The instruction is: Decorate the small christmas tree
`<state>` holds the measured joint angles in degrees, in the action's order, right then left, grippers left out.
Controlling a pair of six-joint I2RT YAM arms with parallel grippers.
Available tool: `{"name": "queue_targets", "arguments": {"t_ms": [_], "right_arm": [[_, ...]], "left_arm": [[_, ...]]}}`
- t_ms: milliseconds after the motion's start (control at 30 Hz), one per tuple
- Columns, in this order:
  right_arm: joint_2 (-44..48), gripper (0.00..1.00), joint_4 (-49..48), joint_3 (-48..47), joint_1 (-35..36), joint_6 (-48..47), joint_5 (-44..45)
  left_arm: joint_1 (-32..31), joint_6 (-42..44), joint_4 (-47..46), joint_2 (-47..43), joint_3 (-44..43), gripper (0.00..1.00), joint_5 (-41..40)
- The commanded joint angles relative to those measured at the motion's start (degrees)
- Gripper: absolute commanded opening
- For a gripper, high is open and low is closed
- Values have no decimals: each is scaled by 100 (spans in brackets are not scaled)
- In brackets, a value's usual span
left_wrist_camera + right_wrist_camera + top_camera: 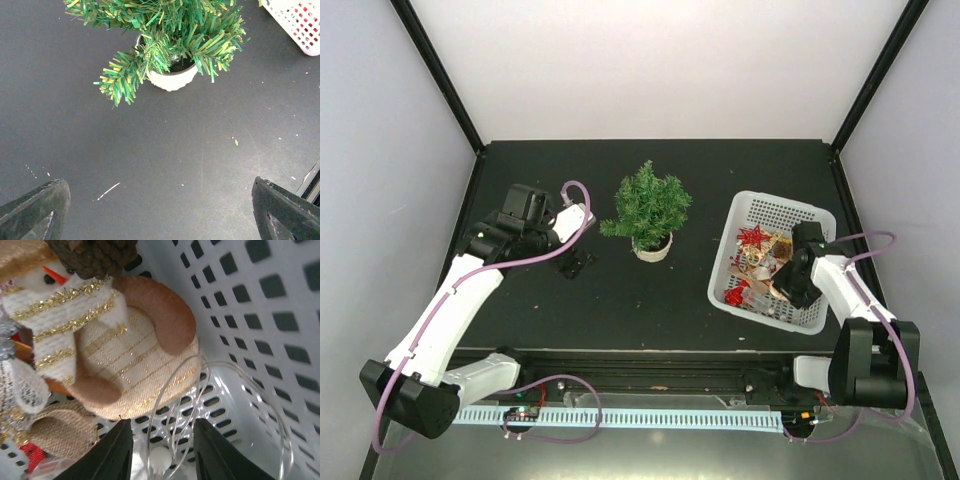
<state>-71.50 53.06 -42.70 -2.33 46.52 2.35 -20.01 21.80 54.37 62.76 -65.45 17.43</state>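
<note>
The small christmas tree stands in its cream pot at the table's middle; in the left wrist view the tree fills the top. My left gripper is held high to the tree's left, open wide, with only bare table between its fingers. My right gripper reaches down into the white basket. Its jaws stand apart around clear looped wire with a white bead, not pressing on it. A fabric snowman ornament lies just beyond the fingertips.
The basket holds several ornaments, among them a red star, a pine cone and burlap pieces. A corner of the basket shows right of the tree. Tent walls close in the table's sides and back.
</note>
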Motion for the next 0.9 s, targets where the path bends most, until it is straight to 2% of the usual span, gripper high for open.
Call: {"name": "queue_targets", "arguments": {"t_ms": [0, 167, 400, 600, 867], "right_arm": [[-219, 32, -396, 77, -176, -202, -173], [-72, 2, -425, 17, -215, -376, -285], [699, 1, -57, -384, -209, -631, -441], [1415, 1, 379, -1282, -163, -764, -946], [1786, 1, -23, -1595, -68, -428, -2212]], "left_arm": [[-52, -115, -93, 32, -198, 99, -123], [-55, -115, -125, 36, -187, 99, -185], [-64, 4, -20, 102, -392, 99, -344], [-190, 253, 270, 107, -1161, 99, -313], [-977, 456, 827, 523, -2466, 99, -249]]}}
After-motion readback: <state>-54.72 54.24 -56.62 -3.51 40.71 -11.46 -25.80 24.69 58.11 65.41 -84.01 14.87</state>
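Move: The right hand hangs inside the basket with the wire garland, the one with white balls, between and just ahead of its half-open fingers, about 2 cm below. The snowman ornament lies roughly 5 cm straight ahead, a pine cone 9 cm ahead and 2 cm right, the clear box 8 cm left and 2 cm ahead. From the left hand, the garland is some 45 cm right, 3 cm back and 20 cm below. Right hand pinches the wire garland, lifts it some 15 cm, fingertips tilting forward; left rises about 10 cm. ##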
